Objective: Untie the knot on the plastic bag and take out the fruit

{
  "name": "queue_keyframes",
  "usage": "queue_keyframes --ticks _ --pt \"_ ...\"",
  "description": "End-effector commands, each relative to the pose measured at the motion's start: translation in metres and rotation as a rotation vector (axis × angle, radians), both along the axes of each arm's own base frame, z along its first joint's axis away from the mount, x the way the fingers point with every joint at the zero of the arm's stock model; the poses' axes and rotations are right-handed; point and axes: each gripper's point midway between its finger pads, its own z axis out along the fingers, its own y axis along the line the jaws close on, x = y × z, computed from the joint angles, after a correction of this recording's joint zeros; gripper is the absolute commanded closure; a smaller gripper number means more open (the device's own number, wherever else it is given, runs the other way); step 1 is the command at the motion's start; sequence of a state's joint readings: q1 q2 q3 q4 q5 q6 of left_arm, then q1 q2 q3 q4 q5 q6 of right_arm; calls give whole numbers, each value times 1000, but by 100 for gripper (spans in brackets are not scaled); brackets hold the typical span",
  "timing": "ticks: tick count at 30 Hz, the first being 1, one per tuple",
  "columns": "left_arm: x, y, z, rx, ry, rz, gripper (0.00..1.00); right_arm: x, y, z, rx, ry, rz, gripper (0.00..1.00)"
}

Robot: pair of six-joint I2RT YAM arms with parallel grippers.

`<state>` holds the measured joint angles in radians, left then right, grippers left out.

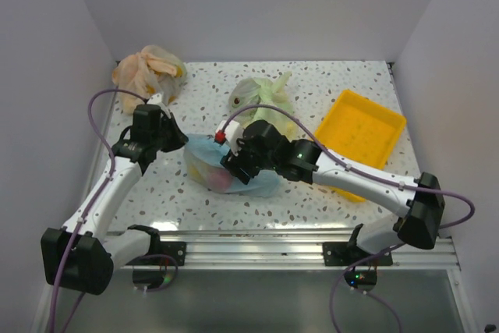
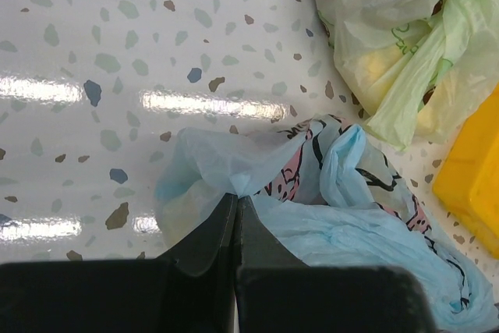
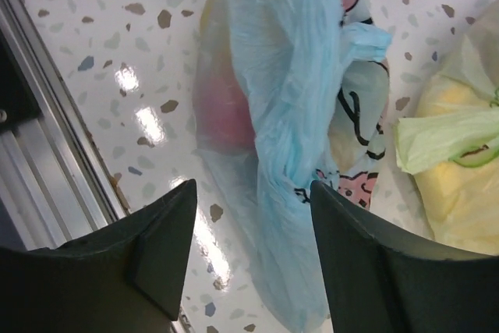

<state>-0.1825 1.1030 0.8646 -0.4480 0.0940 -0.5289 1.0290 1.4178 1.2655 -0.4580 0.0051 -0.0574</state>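
The light blue plastic bag lies on the speckled table between both arms, its white-and-pink printed patch facing up. My left gripper is shut on a pinched fold at the bag's left edge. My right gripper hangs open just above the bag, a bunched, twisted strip of plastic lying between its fingers without touching them. I cannot tell whether that strip is the knot. A reddish fruit shows through the plastic; other fruit is only a pale yellow blur.
A pale green tied bag lies just behind the blue one, close to it. An orange bag sits at the back left. A yellow tray stands on the right. A metal rail runs along the near edge.
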Motion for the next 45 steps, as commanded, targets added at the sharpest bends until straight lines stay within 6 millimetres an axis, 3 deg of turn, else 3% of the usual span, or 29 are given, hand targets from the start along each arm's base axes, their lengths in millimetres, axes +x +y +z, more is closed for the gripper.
queue_keyframes --ticks 1,4,11,19,23,30,31,34,40,45 --pt "5 -1 16 1 -33 -23 100 -9 14 -9 -89 -52 104 39" --pt "5 -1 15 0 -28 -22 100 -4 18 -25 -151 -76 102 48" --pt "3 1 15 10 -26 -17 100 23 10 -45 -245 -170 0 50" --pt "-4 8 6 52 2 -14 100 37 -4 -38 -272 -254 -73 51" --pt "-8 11 3 63 8 -11 100 38 -6 -46 -296 -259 -75 55" --pt "-9 11 4 65 9 -16 100 43 -7 -55 -307 -270 -101 78" --pt "-9 11 4 66 8 -17 100 44 -8 -55 -309 -275 -108 85" --pt "-8 10 3 65 7 -21 100 46 -15 -55 -319 -292 -133 99" --pt "4 20 5 109 2 30 100 44 -40 -48 -311 -315 -207 100" --pt "23 31 20 147 -34 96 100 40 -73 -43 -245 -295 -333 100"
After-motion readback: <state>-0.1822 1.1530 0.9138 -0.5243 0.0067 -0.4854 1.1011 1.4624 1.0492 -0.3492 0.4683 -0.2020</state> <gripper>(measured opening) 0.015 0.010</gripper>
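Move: From the right gripper, open, the blue bag's loose fold lies about 4 cm ahead, 1 cm to the right and 7 cm below. The pink fruit in that bag is some 2 cm back, 5 cm left and 9 cm below the right gripper; the green bag is about 16 cm ahead of it, 11 cm right and 9 cm below. From the left gripper, already pinching a corner of the blue bag, the fold is roughly 15 cm right, 6 cm back and 3 cm lower. Lower the right gripper about 6 cm towards the blue bag's fold, then slide it some 5 cm forward, swinging the fingers about 25 degrees to point more forward, and shut them on the plastic. Draw it roughly 4 cm to the right, away from the left gripper. Keep the left gripper pinching its corner, almost in place. ##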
